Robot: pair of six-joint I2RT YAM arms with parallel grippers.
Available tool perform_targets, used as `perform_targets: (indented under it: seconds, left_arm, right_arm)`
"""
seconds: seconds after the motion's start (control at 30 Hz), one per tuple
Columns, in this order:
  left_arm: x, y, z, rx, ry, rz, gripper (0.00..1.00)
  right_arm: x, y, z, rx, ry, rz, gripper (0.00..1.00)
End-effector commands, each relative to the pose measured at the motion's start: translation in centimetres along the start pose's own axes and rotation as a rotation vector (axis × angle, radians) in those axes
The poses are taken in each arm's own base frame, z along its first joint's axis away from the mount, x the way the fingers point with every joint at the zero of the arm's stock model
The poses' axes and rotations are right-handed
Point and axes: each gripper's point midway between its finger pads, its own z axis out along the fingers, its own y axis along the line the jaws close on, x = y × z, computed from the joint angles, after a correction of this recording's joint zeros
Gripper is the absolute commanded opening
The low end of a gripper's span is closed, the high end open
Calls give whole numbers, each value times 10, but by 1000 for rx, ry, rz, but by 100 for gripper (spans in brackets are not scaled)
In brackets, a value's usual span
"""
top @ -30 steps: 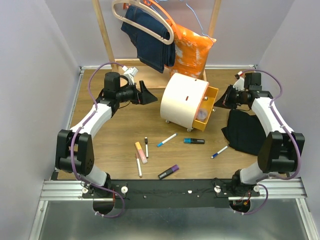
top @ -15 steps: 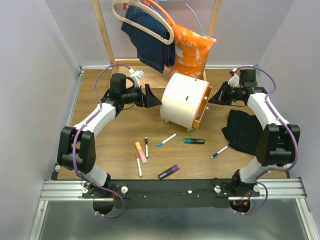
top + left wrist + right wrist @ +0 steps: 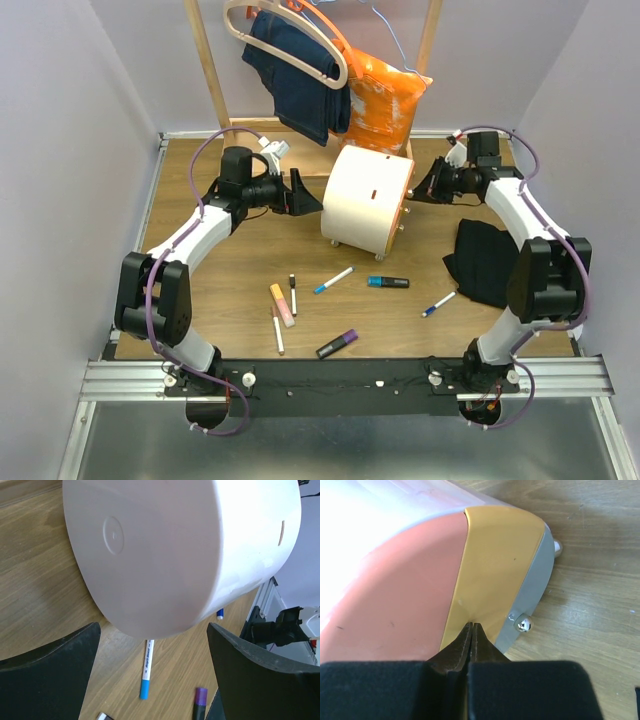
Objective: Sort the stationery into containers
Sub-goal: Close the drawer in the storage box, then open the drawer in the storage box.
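Observation:
The cream-white cabinet (image 3: pixel 366 198) stands at mid-table, its orange drawer (image 3: pixel 401 213) pushed almost flush. My right gripper (image 3: pixel 419 192) is shut, its tips (image 3: pixel 472 626) pressing the yellow-orange drawer front (image 3: pixel 495 560) beside a small knob (image 3: pixel 523 624). My left gripper (image 3: pixel 308 194) is open, its jaws spread against the cabinet's rounded back (image 3: pixel 165 545). Loose stationery lies in front: a blue-capped pen (image 3: pixel 333 280), a black marker (image 3: pixel 388 282), a small blue pen (image 3: pixel 438 304), an orange-pink marker (image 3: pixel 281 305), a slim white pen (image 3: pixel 277 331) and a purple marker (image 3: pixel 337 344).
A dark folded cloth (image 3: pixel 490 262) lies at the right, under my right arm. The wooden clothes rack (image 3: pixel 205 70) with jeans (image 3: pixel 295 75) and an orange bag (image 3: pixel 385 100) stands behind the cabinet. Purple walls close in both sides.
My right gripper moved left and pushed the open drawer into the cabinet. My left gripper shifted only slightly right at the cabinet's back and has held there.

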Motion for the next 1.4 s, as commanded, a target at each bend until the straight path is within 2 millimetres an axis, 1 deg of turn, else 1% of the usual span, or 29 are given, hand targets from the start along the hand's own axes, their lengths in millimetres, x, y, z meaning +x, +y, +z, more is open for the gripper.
perform_targets:
  seconds: [0.0, 0.03, 0.07, 0.1, 0.13, 0.17, 0.2, 0.23, 0.27, 0.3, 0.33, 0.37, 0.4, 0.43, 0.47, 0.5, 0.57, 0.6, 0.67, 0.77, 0.93, 1.1, 1.27, 1.3, 1.37]
  left_arm:
    - [-5, -7, -8, -11, 6, 47, 97]
    - [-4, -6, -10, -21, 8, 51, 97]
    - [-4, -7, -13, -26, 4, 57, 97]
    - [-4, -7, -14, -31, 5, 58, 97]
    - [-1, -5, -17, -43, 12, 58, 97]
    - [-3, -7, -21, -48, 7, 68, 97]
    - [-2, -6, -24, -57, 10, 70, 98]
    - [1, -5, -27, -68, 23, 62, 98]
    - [-1, -4, -32, -81, 19, 78, 98]
    - [0, -3, -36, -91, 23, 81, 98]
    - [3, -3, -40, -101, 41, 71, 98]
    - [2, -3, -44, -109, 41, 97, 98]
    - [1, 1, -50, -123, 42, 98, 98]
    - [5, 3, -55, -137, 58, 89, 98]
    - [5, 5, -60, -150, 57, 96, 98]
    - [4, 9, -64, -169, 55, 108, 98]
    - [4, 16, -74, -200, 61, 93, 98]
    - [4, 19, -77, -217, 65, 89, 98]
    - [5, 20, -84, -231, 68, 100, 98]
    - [6, 22, -89, -251, 77, 108, 98]
    - [7, 22, -92, -260, 72, 114, 98]
    - [9, 25, -95, -269, 68, 105, 99]
    - [11, 26, -95, -270, 64, 97, 99]
    - [10, 26, -95, -271, 62, 96, 99]
    - [11, 27, -95, -269, 61, 92, 99]
  right_arm:
    - [-1, -2, -15, 97, -11, -33, 16]
    - [-2, -18, -23, 163, -34, -10, 33]
    - [5, -25, -28, 182, -31, 17, 39]
    - [25, -35, -30, 199, 4, 45, 43]
    - [27, -43, -45, 198, -18, 76, 47]
    - [32, -46, -51, 188, -18, 85, 47]
    - [46, -52, -52, 174, 6, 109, 48]
    - [50, -42, -59, 70, 18, 128, 47]
    - [52, -36, -63, -6, 29, 118, 46]
    - [51, -28, -65, -91, 24, 113, 45]
    - [56, -7, -75, -266, 47, 124, 45]
    - [56, 4, -80, -357, 60, 134, 45]
    - [48, 15, -84, -445, 46, 93, 45]
    - [50, 27, -90, -537, 69, 100, 46]
    - [46, 33, -93, -570, 92, 181, 47]
    - [34, 37, -94, -606, 48, 107, 48]
    - [25, 41, -96, -636, 45, 95, 49]
    - [21, 40, -94, -636, 45, 94, 50]
    - [12, 41, -94, -642, 34, 76, 50]
    - [4, 38, -88, -632, 31, 80, 51]
    - [-2, 30, -79, -619, 30, 101, 51]
    - [-7, 28, -72, -611, 34, 113, 51]
    - [-8, 35, -65, -618, 56, 116, 51]
    - [-10, 37, -63, -624, 49, 97, 51]
    - [-8, 43, -58, -632, 64, 87, 51]
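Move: Just in front of the right fingertips is the storage box's shut yellow drawer. The pink top section's knob is about 3 cm back, 1 cm left and 5 cm above that hand; the yellow knob sits some 3 cm back, 2 cm left, 1 cm lower, and the blue-capped marker 15 cm back, 4 cm left, 12 cm down. From the left hand, the pink knob is roughly 25 cm right, 1 cm ahead, about level. Coming free of the shut yellow drawer front, the right hand opens its fingers about halfway and pulls back and right, then rises and eases forward and left again to face the pink knob, ending some 6 cm higher; its wrist swings about 35 degrees so the fingers point left, nearly level. The wide-open left hand draws about 9 cm left and a little back, away from the box. ##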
